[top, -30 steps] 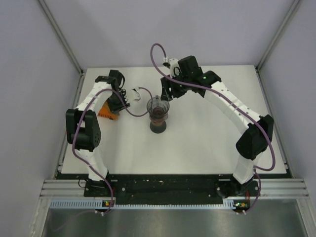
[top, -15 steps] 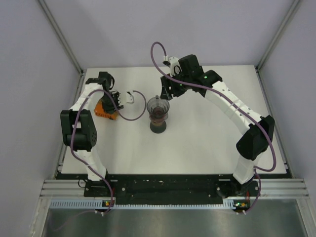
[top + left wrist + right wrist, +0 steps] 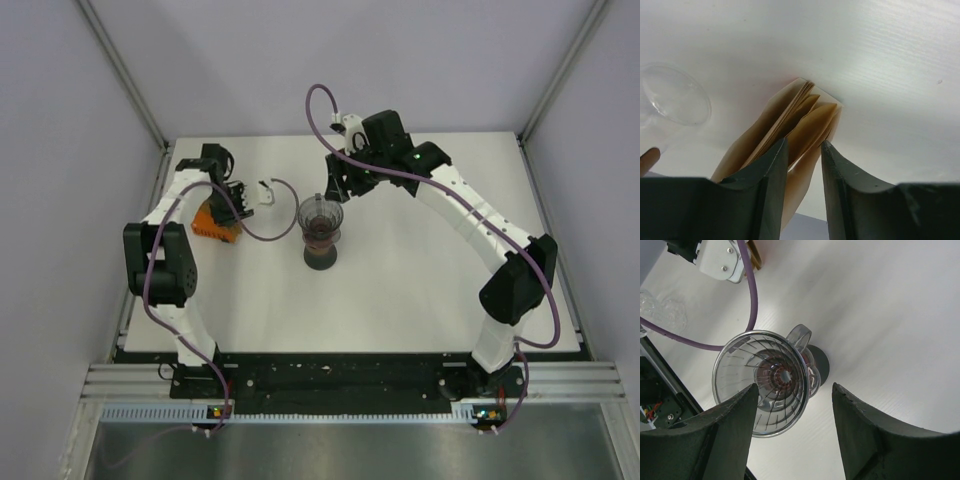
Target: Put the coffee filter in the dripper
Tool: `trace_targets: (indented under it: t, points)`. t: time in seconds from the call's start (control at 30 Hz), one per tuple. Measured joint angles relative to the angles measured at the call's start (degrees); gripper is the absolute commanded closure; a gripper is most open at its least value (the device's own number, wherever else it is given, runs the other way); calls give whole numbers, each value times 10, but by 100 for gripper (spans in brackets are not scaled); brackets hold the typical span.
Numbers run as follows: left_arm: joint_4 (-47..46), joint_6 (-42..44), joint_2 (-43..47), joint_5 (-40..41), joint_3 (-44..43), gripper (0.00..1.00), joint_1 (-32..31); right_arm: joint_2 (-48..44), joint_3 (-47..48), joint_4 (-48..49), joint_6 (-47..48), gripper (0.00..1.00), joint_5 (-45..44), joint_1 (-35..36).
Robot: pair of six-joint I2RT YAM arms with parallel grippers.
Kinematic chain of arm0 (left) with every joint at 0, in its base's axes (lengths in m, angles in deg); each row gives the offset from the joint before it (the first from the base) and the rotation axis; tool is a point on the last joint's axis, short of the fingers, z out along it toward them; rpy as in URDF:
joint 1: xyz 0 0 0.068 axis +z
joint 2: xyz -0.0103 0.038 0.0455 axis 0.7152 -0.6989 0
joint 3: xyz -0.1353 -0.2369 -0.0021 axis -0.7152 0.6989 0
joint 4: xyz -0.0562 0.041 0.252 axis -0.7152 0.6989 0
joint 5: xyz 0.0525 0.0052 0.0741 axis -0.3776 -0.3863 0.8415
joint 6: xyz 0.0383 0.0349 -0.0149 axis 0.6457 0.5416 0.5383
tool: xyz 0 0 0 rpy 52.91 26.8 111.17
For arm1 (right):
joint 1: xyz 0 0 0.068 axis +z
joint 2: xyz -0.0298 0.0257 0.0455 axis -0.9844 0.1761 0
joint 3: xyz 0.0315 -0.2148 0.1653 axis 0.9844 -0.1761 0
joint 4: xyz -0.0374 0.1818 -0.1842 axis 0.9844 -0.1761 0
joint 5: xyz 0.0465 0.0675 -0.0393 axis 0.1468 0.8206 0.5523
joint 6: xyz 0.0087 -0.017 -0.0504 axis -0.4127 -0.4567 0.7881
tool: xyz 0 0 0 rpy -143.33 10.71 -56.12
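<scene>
A stack of brown paper coffee filters (image 3: 790,117) fans open on the white table; from above it shows as an orange-brown bundle (image 3: 213,222) at the far left. My left gripper (image 3: 805,142) points into that stack with its jaws narrow. Several filter sheets run between the fingers, and a gap shows beside the right finger (image 3: 840,175). The clear ribbed dripper (image 3: 320,218) stands on a dark base (image 3: 320,260) mid-table and holds no filter. My right gripper (image 3: 794,386) hovers open just behind the dripper (image 3: 762,380), touching nothing.
A clear plastic piece (image 3: 675,95) lies beside the filters. The left arm's purple cable (image 3: 275,225) loops toward the dripper. The white table (image 3: 430,280) is walled by grey panels, with bare surface to the right and front.
The left arm shifted slightly left over the filter stack, and its jaws have narrowed around several sheets. The right arm and the dripper have not moved.
</scene>
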Motion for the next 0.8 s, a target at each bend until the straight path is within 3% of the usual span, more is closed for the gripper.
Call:
trace_targets:
  t: [0.13, 0.27, 0.5, 0.8]
  points:
    - [-5, -78, 1, -16, -34, 51, 2, 0, 0, 0, 0, 39, 0, 0]
    - [-47, -210, 23, -15, -64, 44, 10, -3, -1, 0, 0, 39, 0, 0]
    - [-183, -510, 116, 94, -38, 23, 50, -12, -1, 0, 0, 39, -2, 0]
    - [-307, -794, 201, 222, 63, 13, 135, -19, -2, 2, 0, 39, -14, 0]
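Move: The coffee filters stand in their orange box right at my left fingertips, their middle roughly 2 cm left, 1 cm ahead and 4 cm below. About 10 cm ahead and 1 cm left stands the glass beaker, some 4 cm lower than that hand; the dripper on its carafe is about 21 cm to the right, 7 cm back and 8 cm higher. From my idle right hand the filters lie some 28 cm left, 4 cm ahead and 20 cm down. I back out of the filters empty-handed: my left hand lifts about 16 cm, first edging forward, then sweeping some 13 cm left, up and away from the orange box. Meanwhile I spread the fingers wide and swing the wrist about 90 degrees counter-clockwise, tipping the fingers up from straight down to point forward, left and down. ##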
